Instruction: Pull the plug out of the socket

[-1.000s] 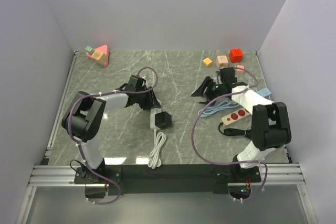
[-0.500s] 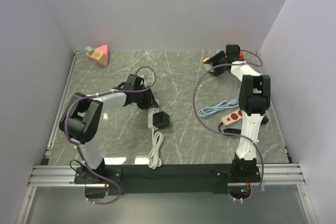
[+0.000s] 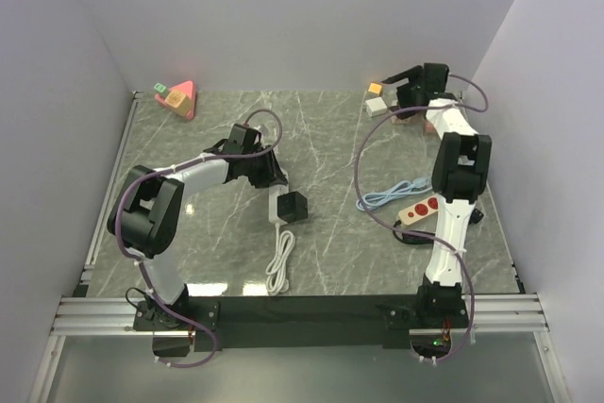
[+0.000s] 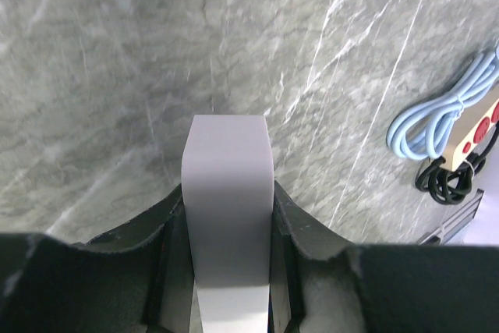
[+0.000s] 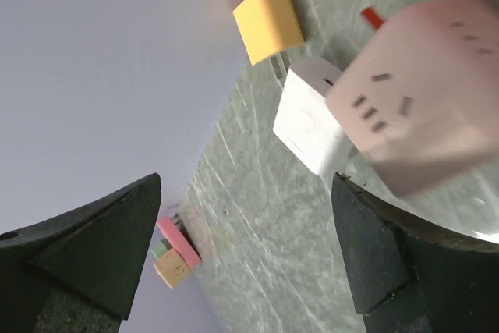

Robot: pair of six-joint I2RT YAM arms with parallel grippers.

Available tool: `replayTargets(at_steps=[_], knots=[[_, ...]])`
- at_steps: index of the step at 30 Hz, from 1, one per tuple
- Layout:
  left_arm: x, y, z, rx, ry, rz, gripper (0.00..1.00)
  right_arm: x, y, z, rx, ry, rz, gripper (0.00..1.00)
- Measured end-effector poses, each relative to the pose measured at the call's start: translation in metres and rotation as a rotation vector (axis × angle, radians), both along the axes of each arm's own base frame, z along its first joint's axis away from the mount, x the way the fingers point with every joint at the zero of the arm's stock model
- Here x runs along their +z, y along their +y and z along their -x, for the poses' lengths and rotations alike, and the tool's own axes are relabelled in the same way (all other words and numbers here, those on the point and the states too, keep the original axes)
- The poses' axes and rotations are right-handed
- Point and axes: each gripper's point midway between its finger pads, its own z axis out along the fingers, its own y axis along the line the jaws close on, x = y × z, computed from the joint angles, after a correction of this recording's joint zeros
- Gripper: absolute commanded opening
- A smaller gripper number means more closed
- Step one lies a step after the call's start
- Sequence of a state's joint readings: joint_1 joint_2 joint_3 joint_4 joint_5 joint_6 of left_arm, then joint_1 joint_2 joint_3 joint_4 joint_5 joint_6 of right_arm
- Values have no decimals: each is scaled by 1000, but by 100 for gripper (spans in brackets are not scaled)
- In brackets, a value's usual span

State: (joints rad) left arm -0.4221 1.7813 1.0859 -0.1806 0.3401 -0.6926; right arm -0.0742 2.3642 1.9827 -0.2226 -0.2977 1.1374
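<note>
A white socket bar (image 3: pixel 276 207) lies on the marble table with a black cube plug (image 3: pixel 294 207) against its right side and a coiled white cable (image 3: pixel 279 269) trailing toward me. My left gripper (image 3: pixel 265 176) is shut on the bar's far end. In the left wrist view the white bar (image 4: pixel 228 169) fills the gap of the left gripper (image 4: pixel 228 202), and the plug is hidden. My right gripper (image 3: pixel 401 93) stands open at the far right corner, holding nothing; in its wrist view the right gripper (image 5: pixel 245 193) spans bare table.
A yellow block (image 5: pixel 269 21), a white cube (image 5: pixel 316 126) and a pink cube (image 5: pixel 417 122) lie just by the right gripper. A beige power strip with red buttons (image 3: pixel 422 208) and a blue cable (image 3: pixel 387 195) lie at the right. A pink triangular toy (image 3: pixel 179 98) sits at the far left.
The right arm has swung from mid-table to the far right corner and its jaws have opened wide. The left gripper with the socket bar has shifted slightly away from me.
</note>
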Motion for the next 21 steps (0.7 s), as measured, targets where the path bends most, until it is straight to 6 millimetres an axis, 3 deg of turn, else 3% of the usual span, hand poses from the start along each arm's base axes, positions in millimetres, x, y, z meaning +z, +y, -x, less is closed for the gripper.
replayTargets(at_steps=[3, 5, 7, 10, 13, 16, 19, 21], knots=[[1, 0, -5, 7, -5, -7, 0, 18, -13, 23, 11, 16, 28, 97], [-1, 0, -7, 12, -2, -14, 1, 32, -14, 57, 44, 43, 58, 97], [-5, 0, -8, 16, 6, -19, 1, 50, -1, 95, 118, 41, 97, 97], [-7, 0, -8, 19, 11, -15, 1, 65, 43, 157, 295, 11, 171, 97], [-4, -2, -9, 14, 6, 0, 1, 51, 113, 225, 547, -1, 218, 98], [-3, -4, -9, 10, 3, 7, 1, 14, 179, 294, 808, 43, 199, 100], [-3, -4, -10, 8, 0, 10, 1, -23, 204, 348, 947, 136, 186, 100], [-3, -4, -10, 8, 0, 10, 1, -31, 213, 366, 993, 160, 186, 100]])
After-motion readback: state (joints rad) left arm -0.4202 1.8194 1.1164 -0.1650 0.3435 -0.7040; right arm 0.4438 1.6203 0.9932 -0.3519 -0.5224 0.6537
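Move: The black plug on the white power strip is the target, about 40 cm back from the right hand, 29 cm to its left and some 6 cm lower. The strip's middle lies about 3 cm left of the plug and just below it. The blue cord lies some 34 cm back and 4 cm left of the right hand; the white adapter, 2 cm ahead and 6 cm left. From the left hand, the black plug is about 10 cm back, 4 cm right and level. Towards the black plug the right hand swings quickly back about 37 cm and left some 21 cm, leaving the white adapter, first rising about 6 cm and then sinking some 9 cm. On the way it turns roughly 55 degrees counter-clockwise, fingers staying wide open, and comes close beside the plug without touching. The left hand keeps its grip on the strip's far end, barely moving. ##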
